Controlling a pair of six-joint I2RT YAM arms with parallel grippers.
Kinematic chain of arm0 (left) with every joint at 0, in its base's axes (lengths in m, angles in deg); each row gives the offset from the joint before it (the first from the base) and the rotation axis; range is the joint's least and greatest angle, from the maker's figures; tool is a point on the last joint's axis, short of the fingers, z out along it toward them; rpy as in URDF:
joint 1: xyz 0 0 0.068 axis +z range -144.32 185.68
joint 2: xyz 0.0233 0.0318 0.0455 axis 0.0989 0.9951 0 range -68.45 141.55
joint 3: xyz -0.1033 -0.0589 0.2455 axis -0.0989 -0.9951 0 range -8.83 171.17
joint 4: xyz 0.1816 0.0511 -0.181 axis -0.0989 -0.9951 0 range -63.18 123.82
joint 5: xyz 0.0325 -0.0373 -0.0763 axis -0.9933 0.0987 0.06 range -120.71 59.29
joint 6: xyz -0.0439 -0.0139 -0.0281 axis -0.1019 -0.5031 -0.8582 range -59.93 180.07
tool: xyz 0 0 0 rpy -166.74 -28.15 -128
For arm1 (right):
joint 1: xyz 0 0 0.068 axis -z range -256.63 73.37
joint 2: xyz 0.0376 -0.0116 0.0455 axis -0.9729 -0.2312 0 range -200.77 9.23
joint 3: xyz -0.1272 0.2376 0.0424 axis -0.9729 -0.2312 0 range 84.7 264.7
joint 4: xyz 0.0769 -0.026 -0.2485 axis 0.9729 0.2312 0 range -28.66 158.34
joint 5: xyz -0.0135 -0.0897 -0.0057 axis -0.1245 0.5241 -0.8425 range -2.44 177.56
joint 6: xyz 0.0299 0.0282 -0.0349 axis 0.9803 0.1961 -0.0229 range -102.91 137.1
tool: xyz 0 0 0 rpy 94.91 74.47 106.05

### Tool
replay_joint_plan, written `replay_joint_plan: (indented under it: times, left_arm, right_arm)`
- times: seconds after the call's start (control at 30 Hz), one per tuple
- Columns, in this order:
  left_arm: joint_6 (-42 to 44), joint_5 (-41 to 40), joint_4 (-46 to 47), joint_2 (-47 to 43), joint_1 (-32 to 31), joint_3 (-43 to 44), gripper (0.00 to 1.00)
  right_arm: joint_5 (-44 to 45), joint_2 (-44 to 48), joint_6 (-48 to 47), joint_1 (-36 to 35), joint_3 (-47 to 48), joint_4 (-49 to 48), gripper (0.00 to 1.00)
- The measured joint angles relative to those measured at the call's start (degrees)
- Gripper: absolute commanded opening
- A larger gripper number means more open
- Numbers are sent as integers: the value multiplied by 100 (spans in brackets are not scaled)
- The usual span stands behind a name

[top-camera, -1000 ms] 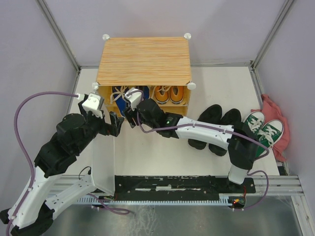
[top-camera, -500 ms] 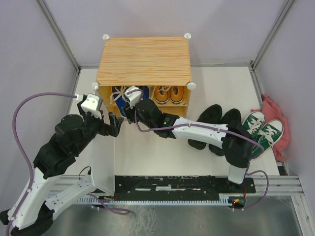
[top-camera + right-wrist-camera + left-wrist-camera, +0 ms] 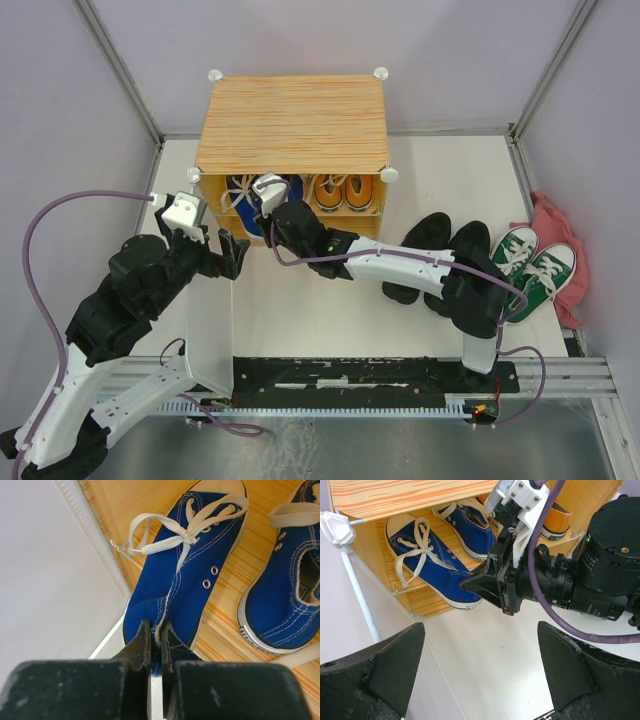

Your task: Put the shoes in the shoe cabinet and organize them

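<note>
The shoe cabinet (image 3: 292, 122) stands at the back with its front open. On its wooden shelf (image 3: 231, 611) lie two blue sneakers (image 3: 243, 195) and an orange pair (image 3: 340, 192). The left blue sneaker (image 3: 185, 580) has its heel over the shelf's front edge. My right gripper (image 3: 156, 640) is shut on its heel collar, and the left wrist view shows that gripper (image 3: 470, 584) at the heel. The other blue sneaker (image 3: 287, 595) lies beside it. My left gripper (image 3: 480, 665) hangs open over the table, holding nothing. Black boots (image 3: 440, 245) and green sneakers (image 3: 530, 262) rest on the table to the right.
The cabinet's white door (image 3: 210, 330) is swung open toward the near edge, just under my left arm. A pink cloth (image 3: 560, 240) lies at the right wall under the green sneakers. A white corner knob (image 3: 332, 527) sticks out at the cabinet's left front.
My right gripper has reached a little further toward the shelf and its jaws have shut on the left blue sneaker's heel. The left arm has barely shifted.
</note>
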State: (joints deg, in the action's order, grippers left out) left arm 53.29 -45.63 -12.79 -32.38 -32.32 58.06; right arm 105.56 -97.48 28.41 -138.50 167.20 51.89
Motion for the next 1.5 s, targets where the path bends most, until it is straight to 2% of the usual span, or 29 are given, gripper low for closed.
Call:
replay_joint_plan:
  times: [0.4,0.77,1.03,1.1,1.13,1.17,1.2,1.27,1.37,1.5]
  left_arm:
    - [0,0,-4,-26,0,0,99]
    - [0,9,-4,-35,0,0,99]
    - [0,31,-2,-63,0,0,99]
    - [0,42,-4,-66,0,0,99]
    - [0,44,-4,-70,0,0,99]
    - [0,44,-4,-74,0,0,99]
    - [0,44,-4,-87,0,0,99]
    - [0,44,-4,-107,0,0,99]
    - [0,44,-7,-127,0,0,99]
    - [0,39,-4,-138,0,-9,99]
  right_arm:
    - [721,-122,2,-15,61,-719,2]
    - [1451,-1202,-192,-17,1049,-1349,2]
    - [1976,-1781,-247,-17,1687,-1410,2]
    - [2061,-1888,-232,-17,1797,-1410,9]
    - [2096,-1930,-216,-17,1829,-1403,16]
    - [2133,-1963,-208,-20,1858,-1403,26]
    - [2162,-1982,-184,-24,1864,-1401,40]
    - [2243,-1989,-140,-42,1864,-1434,55]
    - [2415,-1987,-149,-107,1864,-1674,62]
    - [2450,-1906,-256,-223,1735,-1792,66]
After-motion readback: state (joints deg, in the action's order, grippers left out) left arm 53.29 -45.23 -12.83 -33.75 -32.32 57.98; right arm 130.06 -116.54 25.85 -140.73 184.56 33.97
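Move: My right hand already pinches the heel of the crooked left blue shoe; its place on the upper shelf is centred about 17 cm ahead of that hand and 4 cm left, roughly level with it. The other blue shoe lies about 18 cm ahead and 7 cm right, the orange pair as far ahead but some 21 cm right, the cabinet's left wall 12 cm ahead and 12 left. From my left hand the place is about 25 cm straight ahead and 11 lower. With the heel still pinched, my right hand lifts about 2 cm, then pushes the shoe some 8 cm forward and a little left, deeper onto the shelf, swinging about 20 degrees clockwise to line it up with its mate. It sinks again near the end, opens to let go of the heel, then starts to ease back and up. ##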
